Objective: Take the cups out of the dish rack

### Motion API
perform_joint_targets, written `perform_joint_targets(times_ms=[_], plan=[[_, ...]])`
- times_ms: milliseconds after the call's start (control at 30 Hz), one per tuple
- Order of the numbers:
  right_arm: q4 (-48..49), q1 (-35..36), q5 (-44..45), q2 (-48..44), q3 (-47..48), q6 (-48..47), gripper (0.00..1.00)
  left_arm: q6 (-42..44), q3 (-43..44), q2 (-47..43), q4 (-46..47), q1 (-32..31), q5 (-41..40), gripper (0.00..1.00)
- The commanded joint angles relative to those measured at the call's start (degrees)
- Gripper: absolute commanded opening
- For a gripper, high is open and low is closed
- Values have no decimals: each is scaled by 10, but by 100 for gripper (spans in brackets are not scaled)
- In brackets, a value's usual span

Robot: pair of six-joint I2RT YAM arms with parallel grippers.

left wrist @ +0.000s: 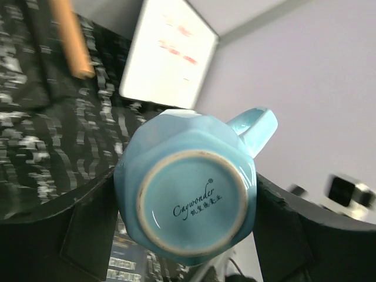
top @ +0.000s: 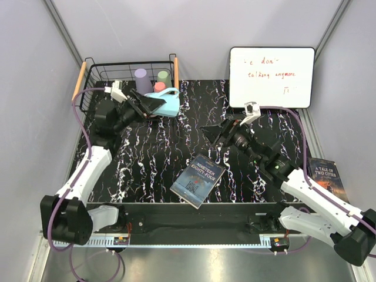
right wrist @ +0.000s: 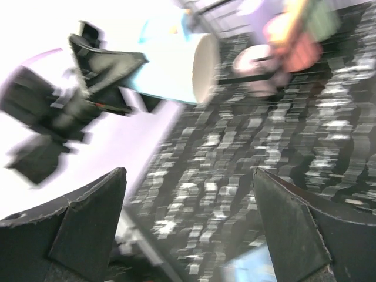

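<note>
My left gripper (top: 157, 104) is shut on a light blue cup (top: 170, 104) with a handle, held on its side just off the front right corner of the dish rack (top: 126, 61). The left wrist view looks at the cup's base (left wrist: 191, 200), with a finger pressed on each side. A lilac cup (top: 141, 77), a pale green cup (top: 164, 77) and a pink cup (top: 159, 87) stand inside the black wire rack. Over the middle of the mat my right gripper (top: 212, 132) is open and holds nothing. It faces the blue cup (right wrist: 170, 70).
A whiteboard (top: 271, 76) leans at the back right. A blue book (top: 198, 180) lies on the black marbled mat near the front. Another book (top: 325, 174) lies off the mat at the right. The rack has wooden handles (top: 79, 80).
</note>
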Motion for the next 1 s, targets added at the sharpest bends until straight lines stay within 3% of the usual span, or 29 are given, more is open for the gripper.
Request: perform_joint_targets(times_ms=[0,233,967], plan=[[172,3,-108,-12,-36,96,96,-94,-39,-59,251,-24,73,0],[312,3,-189,1,-61,128,94,-131,-91,-69,311,-80,90,0],[315,2,-204,81,-22,98,91,-127,-136,-121,304,-171,80,0]])
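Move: The left hand already grips the blue mug by its base end; the open right gripper it is taken to lies about 19 cm to its right and 11 cm back, roughly level. The coral cup in the rack stands some 20 cm ahead of the left hand and 20 cm below. From the right hand, the blue mug is about 13 cm ahead, 17 cm left and level; the Nineteen Eighty-Four book lies 14 cm back, far below. Left draws the held mug 15 cm back-right, turning clockwise; the open right hand comes left-back towards its rim. ##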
